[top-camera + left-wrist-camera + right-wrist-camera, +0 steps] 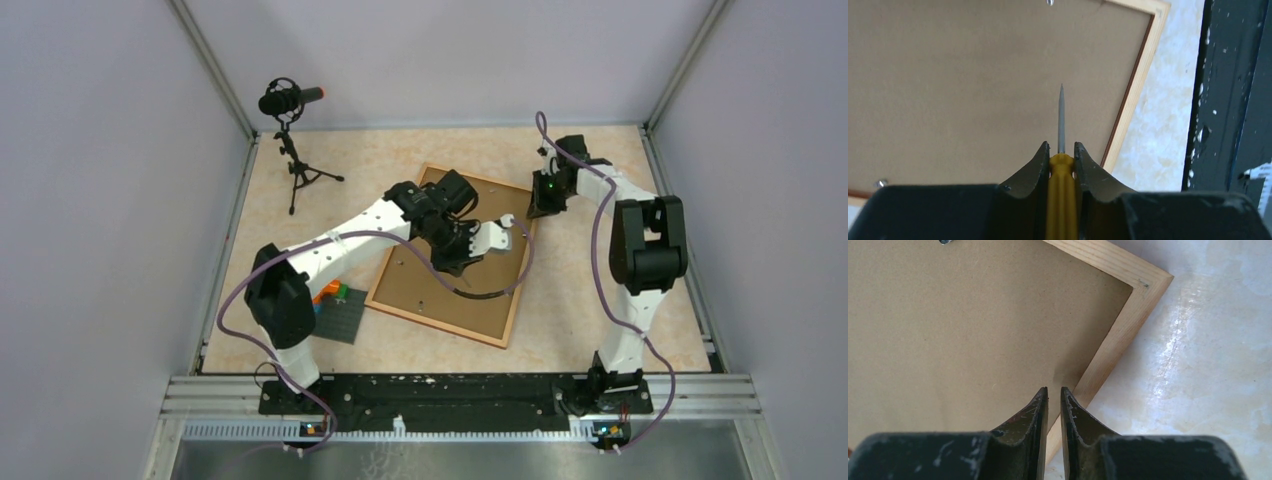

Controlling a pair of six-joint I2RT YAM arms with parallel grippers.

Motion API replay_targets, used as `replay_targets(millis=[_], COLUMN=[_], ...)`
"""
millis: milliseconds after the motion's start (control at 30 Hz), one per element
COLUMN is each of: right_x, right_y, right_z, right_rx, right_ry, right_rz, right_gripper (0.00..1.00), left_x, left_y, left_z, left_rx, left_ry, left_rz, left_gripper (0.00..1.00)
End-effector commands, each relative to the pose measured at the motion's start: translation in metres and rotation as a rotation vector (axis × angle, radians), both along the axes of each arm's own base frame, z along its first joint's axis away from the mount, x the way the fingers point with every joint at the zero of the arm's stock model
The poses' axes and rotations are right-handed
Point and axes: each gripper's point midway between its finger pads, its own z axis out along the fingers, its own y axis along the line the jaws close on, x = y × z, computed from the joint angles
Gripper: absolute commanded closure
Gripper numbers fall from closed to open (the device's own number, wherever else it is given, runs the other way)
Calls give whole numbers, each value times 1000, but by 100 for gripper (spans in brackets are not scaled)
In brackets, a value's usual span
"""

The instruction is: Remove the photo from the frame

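The frame (455, 305) lies face down on the table, its brown fibreboard back up inside a thin wooden border. The photo is hidden under the back. My left gripper (456, 262) hovers over the middle of the back and is shut on a yellow-handled screwdriver (1061, 170), whose thin metal blade (1061, 117) points down toward the board (958, 90). My right gripper (546, 198) is at the frame's far right corner. In the right wrist view its jaws (1054, 390) are shut with nothing between them, over the border (1113, 340) near the corner.
Small metal clips show on the back (881, 183) (945, 241). A grey studded baseplate (335, 320) with orange and green bricks (330, 293) lies left of the frame. A microphone on a tripod (290, 100) stands at the back left. The black front rail (1228, 100) runs beside the frame.
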Motion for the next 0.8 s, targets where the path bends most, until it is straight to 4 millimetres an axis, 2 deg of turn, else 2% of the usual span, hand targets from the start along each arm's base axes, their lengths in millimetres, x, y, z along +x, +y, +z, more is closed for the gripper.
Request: replay_targets(millis=[0, 100, 200, 500, 767], right_x=[-2, -1, 0, -1, -2], right_y=[9, 9, 8, 1, 0], right_z=[-4, -4, -3, -7, -12], right_rx=[17, 18, 12, -26, -34], right_ry=[15, 16, 11, 15, 26], right_rz=[24, 17, 16, 4, 1], right_gripper=[85, 85, 85, 85, 85], left_x=[3, 9, 12, 5, -1], left_y=[-54, -74, -87, -100, -106], left_z=[14, 13, 8, -8, -11], left_rx=[-142, -163, -166, -145, -143], left_ry=[18, 5, -5, -16, -19], left_rz=[-13, 2, -8, -56, -85], left_gripper=[100, 100, 100, 100, 100])
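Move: The left hand already grips the screwdriver, blade slanting down to the right. The near clip on the frame's right rim lies about 16 cm to its right, level fore and aft, and 12 cm below. The far clip on that rim is some 15 cm farther out and 3 cm farther right than the near one. The near-rim clip is about 8 cm left of the hand and 4 cm back. From the right hand, the near clip is roughly 21 cm back and 6 cm left. Rightward over the frame's backing goes the left hand, about 9 cm, quick at first and then easing to a creep, while sinking some 2.5 cm. The fingers keep their hold on the screwdriver and the wrist tilts about 5 degrees, swinging the blade further to the right, so its tip comes close to the near clip on the right rim. ##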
